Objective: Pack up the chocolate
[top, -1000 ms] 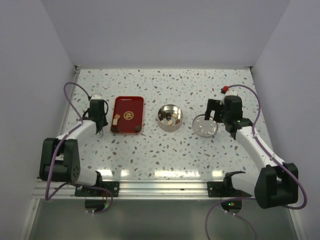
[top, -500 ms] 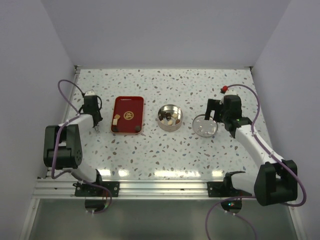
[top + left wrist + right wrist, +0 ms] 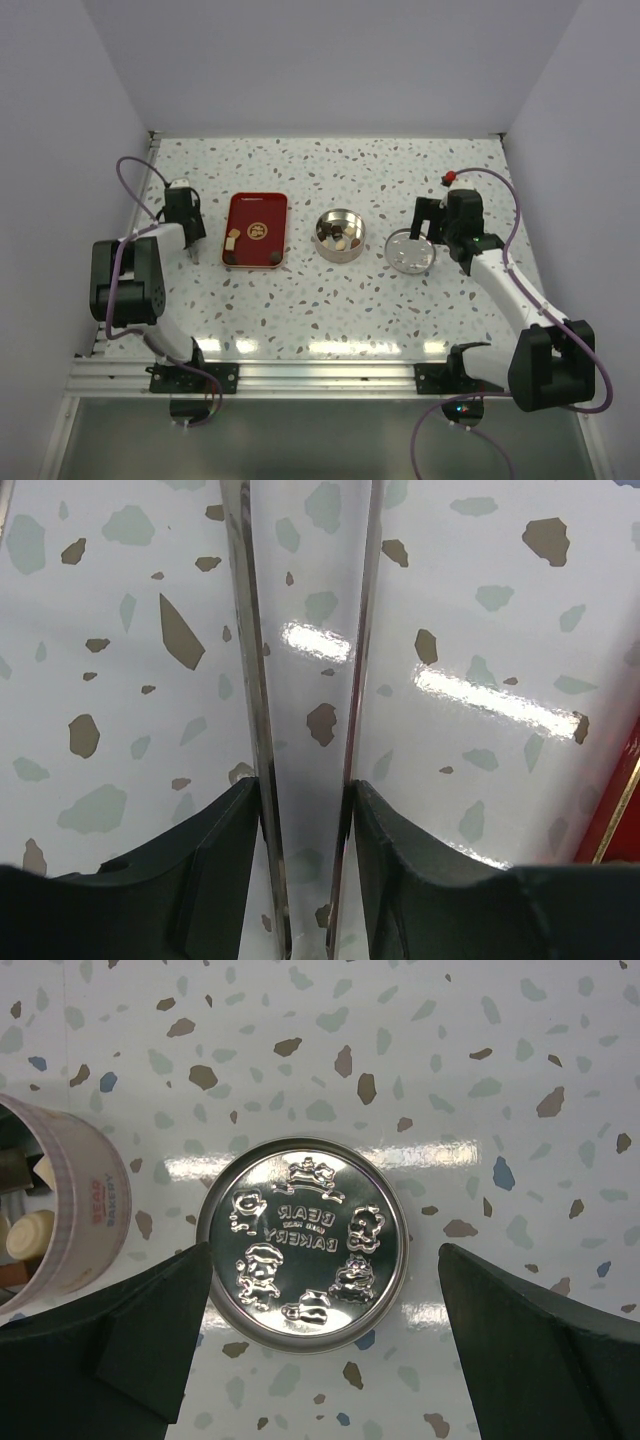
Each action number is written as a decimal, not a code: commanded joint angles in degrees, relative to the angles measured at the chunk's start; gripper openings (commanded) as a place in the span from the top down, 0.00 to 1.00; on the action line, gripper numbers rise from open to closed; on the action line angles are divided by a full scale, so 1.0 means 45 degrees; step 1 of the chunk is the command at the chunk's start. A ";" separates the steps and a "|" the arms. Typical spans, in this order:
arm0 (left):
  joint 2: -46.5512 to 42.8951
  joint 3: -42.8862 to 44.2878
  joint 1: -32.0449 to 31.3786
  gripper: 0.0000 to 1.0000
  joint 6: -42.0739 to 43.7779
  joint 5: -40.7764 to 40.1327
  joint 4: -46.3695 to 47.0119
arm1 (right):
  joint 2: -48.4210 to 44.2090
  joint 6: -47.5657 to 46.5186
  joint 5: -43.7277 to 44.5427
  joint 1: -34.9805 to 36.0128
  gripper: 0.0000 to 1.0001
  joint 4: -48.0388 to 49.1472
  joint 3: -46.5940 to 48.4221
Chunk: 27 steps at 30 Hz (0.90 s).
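Four pieces of chocolate (image 3: 233, 238) lie in the red tray (image 3: 256, 208), two cream and two dark. Several more sit inside the open round tin (image 3: 339, 236), and a cream piece (image 3: 27, 1235) shows at its edge in the right wrist view. My left gripper (image 3: 187, 222) is left of the tray, low over the table, shut on a pair of thin metal tongs (image 3: 249, 660). The tong blades stand apart with nothing between them. My right gripper (image 3: 322, 1260) hangs open over the embossed tin lid (image 3: 303, 1243), its fingers on either side of the lid and not touching it.
The lid (image 3: 410, 251) lies flat to the right of the tin (image 3: 70, 1210). A red tray edge (image 3: 620, 810) shows at the right of the left wrist view. A small red part is fixed to the right gripper. White walls close in the table on three sides.
My left arm has drawn back and to the left, away from the tray, and the tong blades have spread a little. The right arm has not moved.
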 commanded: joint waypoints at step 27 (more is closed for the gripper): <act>-0.0284 0.0615 0.0117 0.18 -0.0453 0.0742 -0.0229 | -0.0077 -0.0134 0.0248 0.0037 0.01 -0.0125 0.0529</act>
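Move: The tongs are between my left fingers, their middle some 3 cm ahead and about 1 cm below, just over the table left of the tray. The red tray's middle is about 18 cm to the right and 3 cm farther out, and the pale chocolates in it are some 12 cm right and 2 cm ahead. From my right hand, idle over the lid, the tongs lie roughly 57 cm left, 6 cm ahead and 12 cm lower. I let the tongs go: my left hand all but stays where it is, low over the table, easing barely 1 cm to the right. Its fingers, already half open, spread steadily to about four-fifths, so the right fingertip comes clear of the tongs' arm while the left one stays close beside the other. ##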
